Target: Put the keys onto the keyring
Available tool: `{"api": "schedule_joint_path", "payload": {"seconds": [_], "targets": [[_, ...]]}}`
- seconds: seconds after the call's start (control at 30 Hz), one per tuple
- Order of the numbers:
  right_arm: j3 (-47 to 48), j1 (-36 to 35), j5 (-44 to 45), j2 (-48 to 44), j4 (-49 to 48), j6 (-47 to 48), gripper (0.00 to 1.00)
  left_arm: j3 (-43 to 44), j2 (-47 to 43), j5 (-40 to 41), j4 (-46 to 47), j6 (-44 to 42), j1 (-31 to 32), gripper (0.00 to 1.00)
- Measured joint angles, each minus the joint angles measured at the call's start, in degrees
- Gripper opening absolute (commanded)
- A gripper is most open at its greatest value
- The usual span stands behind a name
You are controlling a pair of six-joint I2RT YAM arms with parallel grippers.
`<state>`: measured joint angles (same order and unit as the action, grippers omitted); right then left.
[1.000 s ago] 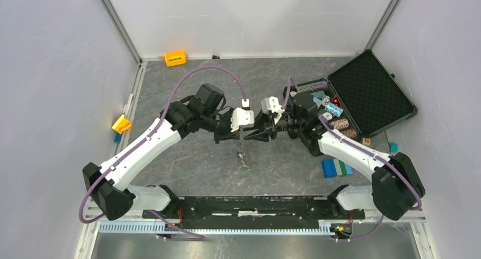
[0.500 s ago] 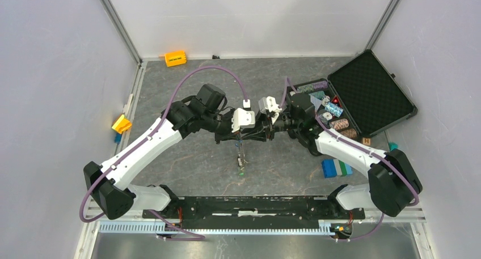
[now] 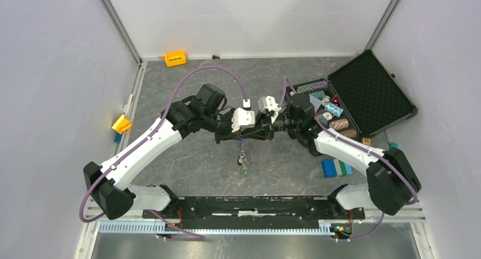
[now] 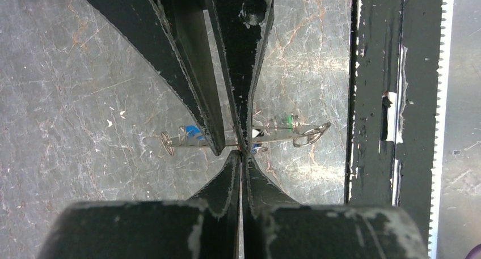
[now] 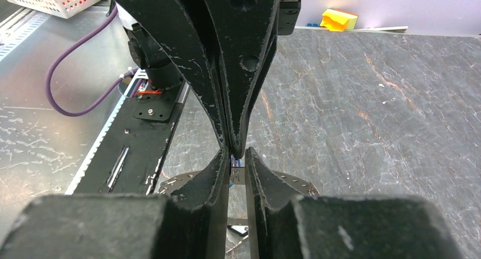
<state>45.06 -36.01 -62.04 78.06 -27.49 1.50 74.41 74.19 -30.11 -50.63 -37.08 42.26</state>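
Note:
The keyring (image 3: 243, 156) hangs above the table from my left gripper (image 3: 239, 136), which is shut on its top edge. In the left wrist view the keyring (image 4: 272, 135) shows edge-on as a thin line, carrying keys with a blue tag (image 4: 193, 132) and a green tag (image 4: 290, 120). My right gripper (image 3: 248, 135) meets the left one tip to tip. Its jaws stand narrowly apart in the right wrist view, on either side of the left fingertip (image 5: 238, 148) and a small silver key (image 5: 235, 172). Whether they press that key I cannot make out.
An open black case (image 3: 371, 94) with striped chips (image 3: 334, 109) lies at the right. Blue and green blocks (image 3: 336, 168) sit near the right arm. An orange block (image 3: 175, 58) and a yellow one (image 3: 121, 123) lie at the back and the left. The black base rail (image 3: 255, 205) runs along the near edge.
My right gripper has stayed at the left gripper's tip and narrowed its jaws. The keyring still hangs from the left gripper, which has stayed put.

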Motion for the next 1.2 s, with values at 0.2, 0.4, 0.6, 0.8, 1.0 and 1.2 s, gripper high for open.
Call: {"api": "schedule_joint_path", "payload": {"seconds": [0.2, 0.4, 0.6, 0.8, 1.0, 1.2], "targets": [[-0.5, -0.2, 0.1, 0.1, -0.3, 0.0, 0.21, 0.0, -0.1, 0.0, 0.2, 0.0, 0.0, 0.02], [-0.7, -0.3, 0.2, 0.1, -0.3, 0.0, 0.11, 0.0, -0.2, 0.0, 0.2, 0.0, 0.0, 0.02], [-0.7, -0.3, 0.2, 0.1, -0.3, -0.3, 0.00, 0.0, -0.2, 0.0, 0.2, 0.0, 0.0, 0.02], [-0.8, -0.3, 0.2, 0.1, -0.8, -0.6, 0.00, 0.0, -0.2, 0.0, 0.2, 0.0, 0.0, 0.03], [-0.8, -0.2, 0.4, 0.1, -1.3, -0.9, 0.00, -0.5, -0.8, 0.0, 0.7, 0.2, -0.1, 0.50], [-0.8, 0.0, 0.3, 0.1, -1.2, -1.5, 0.00, -1.7, -4.3, -0.2, 2.2, 0.2, -2.2, 0.64]]}}
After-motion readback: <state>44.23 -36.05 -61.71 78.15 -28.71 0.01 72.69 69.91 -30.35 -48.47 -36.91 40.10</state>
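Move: The keyring hangs nearly upright, its upper rim between both hands' fingertips: shut left fingers and partly open right ones. From the left hand its middle is straight below, about 6 cm; from the right hand it is likewise about 6 cm below. Counted from the right hand, a blue-tagged key hangs some 4 cm ahead and a green-tagged one 4 cm back, both level sideways and roughly 9 cm lower, with the black tag about 9 cm below and 1 cm back. The keyring's upper rim is taken over by the right fingers, which settle barely half a centimetre lower, then close fully and pinch it while the left hand keeps its own grip. Only after that do the left fingers open well over halfway, letting go, and the left hand starts backing off up and to its left, about 2 cm in all. ##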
